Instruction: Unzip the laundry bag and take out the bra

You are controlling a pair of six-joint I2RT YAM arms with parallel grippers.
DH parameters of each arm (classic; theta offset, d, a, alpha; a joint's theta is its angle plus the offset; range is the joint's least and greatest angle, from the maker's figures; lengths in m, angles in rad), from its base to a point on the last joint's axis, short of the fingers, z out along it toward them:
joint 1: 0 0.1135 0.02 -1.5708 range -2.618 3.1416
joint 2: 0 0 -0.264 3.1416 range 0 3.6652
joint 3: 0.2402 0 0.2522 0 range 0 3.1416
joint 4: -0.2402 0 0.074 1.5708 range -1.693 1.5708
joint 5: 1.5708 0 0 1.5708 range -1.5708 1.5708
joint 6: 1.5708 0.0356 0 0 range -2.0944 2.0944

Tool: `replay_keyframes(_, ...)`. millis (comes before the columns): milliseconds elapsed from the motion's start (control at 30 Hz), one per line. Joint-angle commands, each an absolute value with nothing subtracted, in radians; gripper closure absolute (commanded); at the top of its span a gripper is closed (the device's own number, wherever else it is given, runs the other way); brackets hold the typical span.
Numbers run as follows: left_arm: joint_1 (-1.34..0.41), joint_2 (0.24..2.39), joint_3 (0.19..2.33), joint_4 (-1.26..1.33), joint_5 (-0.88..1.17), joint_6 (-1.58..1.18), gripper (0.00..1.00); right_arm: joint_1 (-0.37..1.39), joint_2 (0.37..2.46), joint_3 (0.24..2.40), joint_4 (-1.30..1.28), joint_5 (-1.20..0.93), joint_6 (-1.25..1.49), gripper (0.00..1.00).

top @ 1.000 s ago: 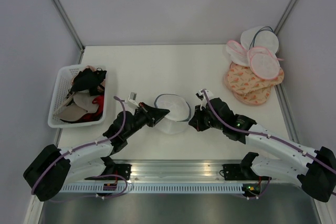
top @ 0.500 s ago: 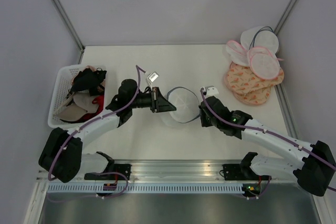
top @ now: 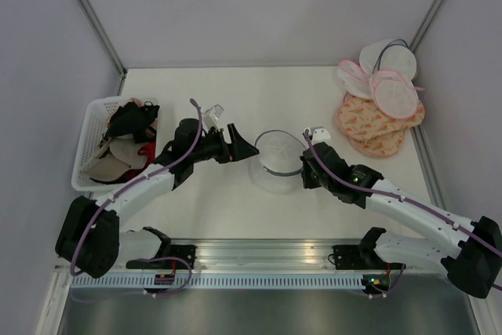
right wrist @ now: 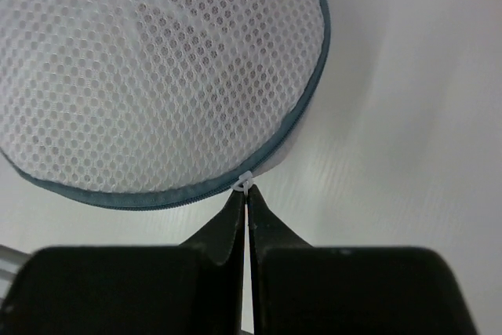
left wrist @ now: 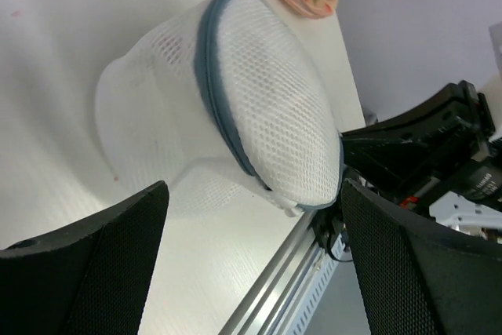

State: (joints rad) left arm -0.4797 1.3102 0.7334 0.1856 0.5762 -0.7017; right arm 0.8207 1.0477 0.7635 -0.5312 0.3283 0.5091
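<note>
The laundry bag (top: 276,159), white mesh with a dark grey zipper rim, stands on the table between the two arms. My left gripper (top: 244,147) is open just left of it. In the left wrist view its black fingers (left wrist: 94,272) stand wide apart short of the bag (left wrist: 259,107), with nothing between them. My right gripper (top: 307,175) is at the bag's right side. It is shut on the small white zipper pull (right wrist: 245,182) at the grey rim, the fingertips (right wrist: 235,209) pinched together. No bra shows through the mesh (right wrist: 157,76).
A white basket (top: 85,143) of mixed garments sits at the left edge. A pile of peach patterned and pink-rimmed round bags (top: 380,107) lies at the back right. An aluminium rail (top: 267,255) runs along the near edge, and grey walls close three sides.
My left gripper has opened and let go of the bag, shifting slightly toward the back. The bag has settled more upright. My right gripper stays shut on the zipper pull.
</note>
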Motion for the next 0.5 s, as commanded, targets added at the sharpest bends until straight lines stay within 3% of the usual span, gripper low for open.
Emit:
replay_keyframes(0,-0.500,1.128,0.620,0.155,0.365,-0.817,0.06,0.821,1.060,0.755,-0.430,0.160,0.499,1.00)
replay_keyframes(67,-0.541,1.059,0.546,0.152,0.327,-0.899,0.06,0.821,1.055,0.715,-0.350,-0.036,0.492,1.00)
replay_keyframes(200,-0.629,0.939,0.462,0.181,0.278,-1.021,0.05,0.821,1.055,0.687,-0.171,-0.205,0.526,1.00)
replay_keyframes(467,-0.767,0.983,0.385,0.339,0.287,-1.227,0.06,0.822,1.088,0.706,-0.097,-0.230,0.572,0.99)
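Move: The right fingers are shut on the zip pull at the rim of the laundry bag; the bag's middle lies about 9 cm to their left, 3 cm ahead and some 2 cm lower. The left gripper, empty and wide open, has that pull roughly 16 cm to its right, 7 cm back and 5 cm below. The bag's middle is about 7 cm right of the left hand, 4 cm back and 7 cm below. Keeping its pinch on the zip pull, the right hand swings the laundry bag about 10 cm left towards the left gripper, also drawing back and finally rising a little, while its wrist turns counter-clockwise and rolls left side up, some 30 degrees in all. The left hand, fingers staying wide open, draws back about 10 cm past the bag's left side, with a brief bow to the left and a slight dip at the end, tipping down some 15 degrees to bring its fingertips close to the rim beside the pull without plainly gripping it. ##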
